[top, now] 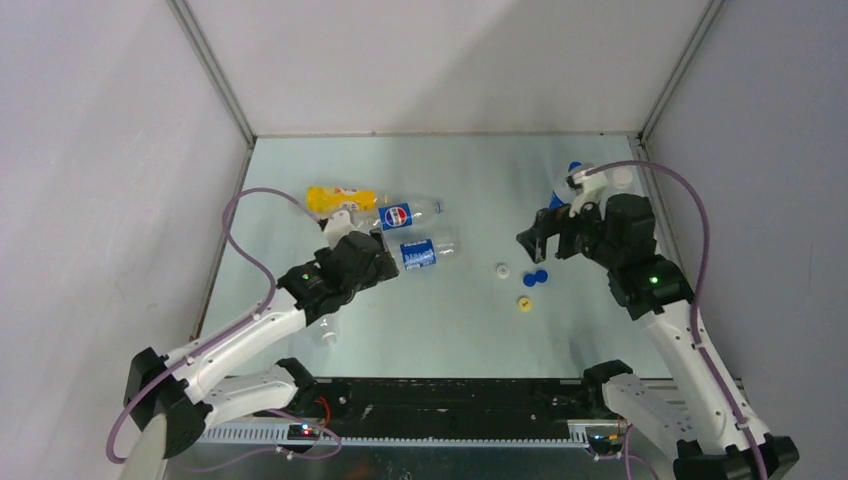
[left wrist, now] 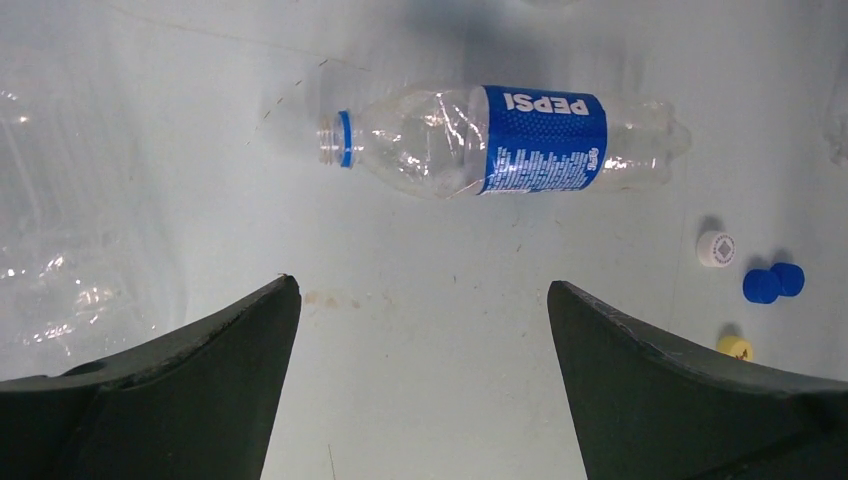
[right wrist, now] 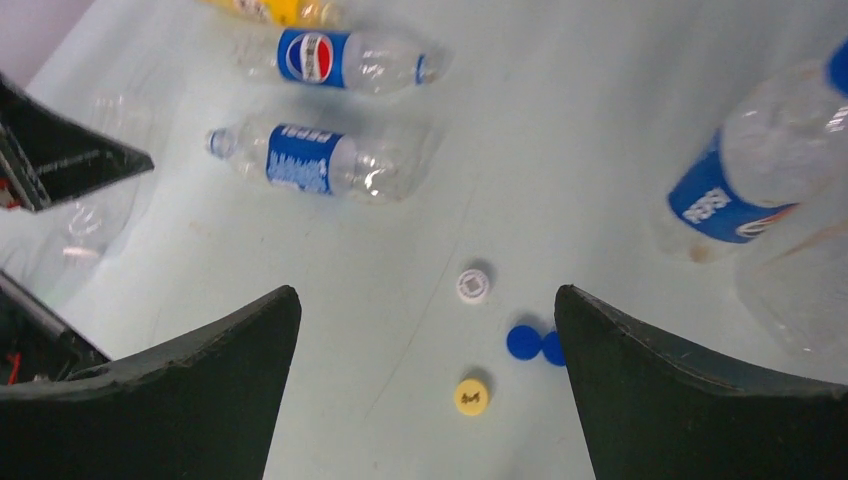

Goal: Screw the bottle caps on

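Note:
Two clear bottles with blue labels [top: 405, 214] [top: 425, 250] lie uncapped left of centre, beside an opaque yellow-orange bottle [top: 340, 198]. My left gripper [top: 382, 258] hovers open next to the nearer labelled bottle [left wrist: 500, 140], whose bare neck points left in the left wrist view; nothing is between its fingers [left wrist: 422, 290]. Loose bottle caps lie mid-table: one white [top: 502, 269], two blue [top: 535, 278], one yellow [top: 524, 303]. My right gripper [top: 538, 240] hangs open above them [right wrist: 425, 295], empty, with the yellow cap [right wrist: 471, 396] and white cap [right wrist: 473, 285] showing between its fingers.
A crumpled unlabelled clear bottle [top: 325, 325] lies under the left arm. At the far right stand a labelled bottle with a blue cap on it [top: 572, 182] and another clear bottle [top: 620, 178]. Grey walls close in the table on three sides.

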`<action>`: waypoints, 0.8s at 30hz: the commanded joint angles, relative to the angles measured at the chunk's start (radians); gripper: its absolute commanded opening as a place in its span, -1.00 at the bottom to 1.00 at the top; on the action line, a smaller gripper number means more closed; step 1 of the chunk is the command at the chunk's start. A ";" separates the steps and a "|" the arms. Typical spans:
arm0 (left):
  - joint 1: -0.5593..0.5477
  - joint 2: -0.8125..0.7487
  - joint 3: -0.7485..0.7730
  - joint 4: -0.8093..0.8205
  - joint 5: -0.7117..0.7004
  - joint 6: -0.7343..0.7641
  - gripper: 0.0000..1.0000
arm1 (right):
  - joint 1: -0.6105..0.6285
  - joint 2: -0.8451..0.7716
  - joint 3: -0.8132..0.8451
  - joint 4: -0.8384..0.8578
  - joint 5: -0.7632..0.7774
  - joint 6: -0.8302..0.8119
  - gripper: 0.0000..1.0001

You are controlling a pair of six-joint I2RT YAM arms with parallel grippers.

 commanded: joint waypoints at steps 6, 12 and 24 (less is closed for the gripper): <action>0.104 -0.005 0.074 -0.249 -0.125 -0.117 0.99 | 0.215 0.102 0.046 -0.033 0.127 0.010 0.99; 0.252 -0.027 0.000 -0.284 -0.113 -0.144 0.99 | 0.282 0.132 0.045 -0.018 0.122 0.016 0.99; 0.364 -0.002 -0.127 -0.235 0.074 -0.219 0.99 | 0.305 0.139 0.020 -0.013 0.083 -0.001 0.99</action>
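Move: The clear bottle without a label lies about 16 cm to my left hand's left, 5 cm ahead and some 11 cm lower. The blue-label Pepsi bottle is about 15 cm ahead of that hand and 6 cm to its right, the Pepsi-logo bottle 26 cm ahead and 3 cm right. From my right hand, the white cap is roughly 12 cm ahead, 10 cm left and 25 cm below; the blue caps are 10 cm ahead and 2 cm left, the yellow cap 5 cm ahead and 5 cm left. I swing my left hand about 12 cm left, away from the blue-label Pepsi bottle, then sink some 7 cm and draw back a little towards the neck half of the clear bottle, turning the wrist counter-clockwise and tipping the open fingers further down. My open right hand eases left and down towards the white cap, slowing almost to a stop. ##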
